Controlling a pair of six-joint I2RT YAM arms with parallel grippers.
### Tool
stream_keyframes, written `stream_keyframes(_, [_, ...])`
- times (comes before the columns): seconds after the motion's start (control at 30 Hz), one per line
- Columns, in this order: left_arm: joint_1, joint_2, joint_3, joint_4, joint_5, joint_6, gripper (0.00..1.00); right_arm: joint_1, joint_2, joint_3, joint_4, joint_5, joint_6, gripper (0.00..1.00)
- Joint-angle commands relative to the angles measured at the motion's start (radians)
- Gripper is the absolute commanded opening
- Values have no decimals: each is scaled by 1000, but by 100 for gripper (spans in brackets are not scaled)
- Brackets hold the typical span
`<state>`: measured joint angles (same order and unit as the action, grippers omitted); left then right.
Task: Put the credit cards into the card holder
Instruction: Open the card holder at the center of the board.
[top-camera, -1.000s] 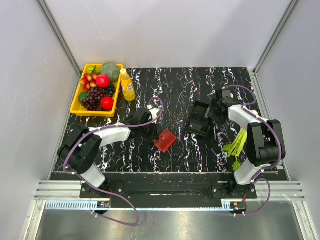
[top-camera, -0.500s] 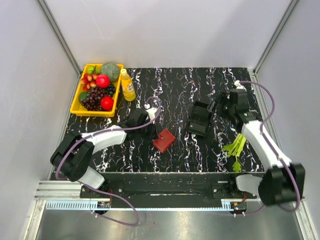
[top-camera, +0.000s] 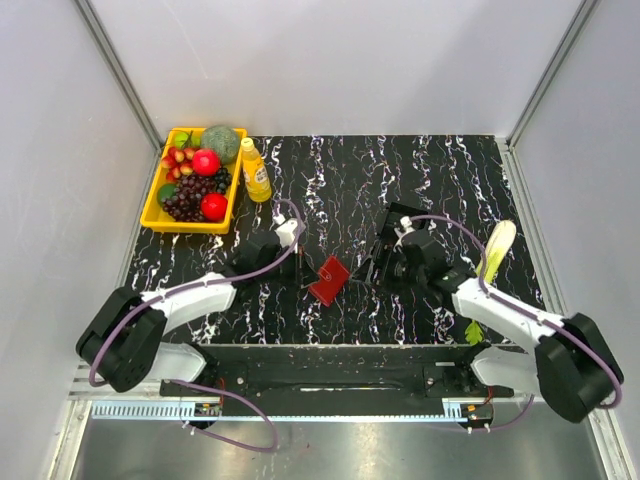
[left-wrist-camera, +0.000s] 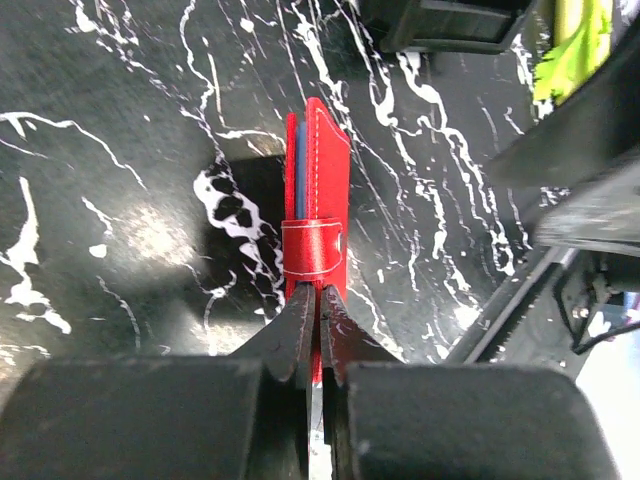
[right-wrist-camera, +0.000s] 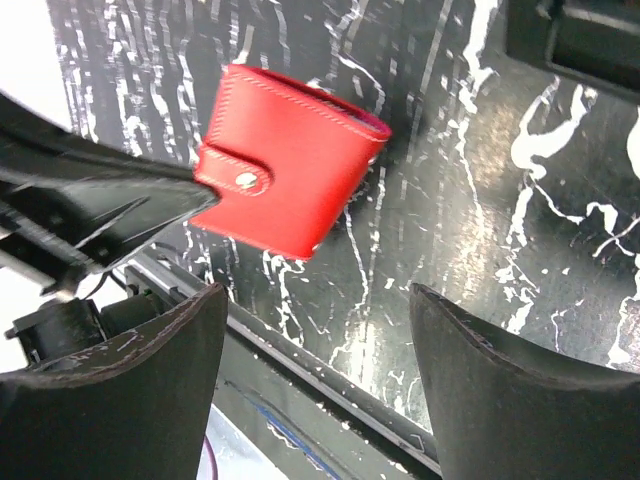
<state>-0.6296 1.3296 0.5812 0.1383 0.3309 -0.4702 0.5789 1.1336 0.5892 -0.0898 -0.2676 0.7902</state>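
Note:
The card holder (top-camera: 330, 280) is a red wallet with a snap strap, held edge-up near the table's front middle. My left gripper (top-camera: 305, 272) is shut on its near edge (left-wrist-camera: 318, 300). The thin blue-grey edge of a credit card (left-wrist-camera: 299, 170) shows inside the card holder (left-wrist-camera: 322, 190); no other cards are in view. My right gripper (top-camera: 383, 268) hangs open just right of the holder. In the right wrist view the card holder (right-wrist-camera: 290, 160) lies ahead of the gripper (right-wrist-camera: 318, 292), which has nothing between its fingers.
A black box-like tray (top-camera: 398, 232) sits behind my right wrist, partly covered by it. Green celery (top-camera: 495, 252) lies at the right. A yellow tray of fruit (top-camera: 170, 215) and a yellow bottle (top-camera: 255, 170) stand at the back left.
My right arm has swung from the back right corner to the middle and now faces the card holder with its jaws open. The left arm stretched slightly, still holding the holder.

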Motion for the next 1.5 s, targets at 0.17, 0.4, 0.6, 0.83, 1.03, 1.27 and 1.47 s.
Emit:
stream_keyframes(0.17, [-1,-43,-149,466,149,-294,0,38,100,-89,295,-32,164,80])
stream_keyframes(0.4, [-1,68,-175,452,76,-343,0,75,169,-31,190,54,153,76])
stream_keyframes(0.6, [-1,120,-218,468,31,-386,0,84,259,-48,235,71,208,72])
stream_keyframes(0.83, [-1,217,-238,422,-13,-395,0,99,360,-42,278,68,238,66])
stream_keyframes(1.03, [-2,282,-239,443,2,-370,0,137,462,-28,347,51,259,55])
stream_keyframes(1.27, [-2,292,-238,442,14,-357,0,159,473,-8,348,96,251,23])
stream_keyframes(1.47, [-2,188,-167,200,-131,-257,43,160,371,-3,259,157,181,7])
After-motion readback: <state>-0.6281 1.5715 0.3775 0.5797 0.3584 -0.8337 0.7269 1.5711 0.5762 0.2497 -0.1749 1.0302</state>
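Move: The left fingers still pinch the card holder's left edge above the board; its middle is about 4 cm to their right, 1 cm ahead and 2 cm lower. From the open right hand, the card holder is roughly 9 cm to the left, 1 cm back and 5 cm lower. The black tray lies on the board some 9 cm ahead of the right hand, 8 cm to its right and 9 cm below. Right hand sinks 9 cm, edging left, and pinches the card holder; left lowers it 6 cm, then opens. ##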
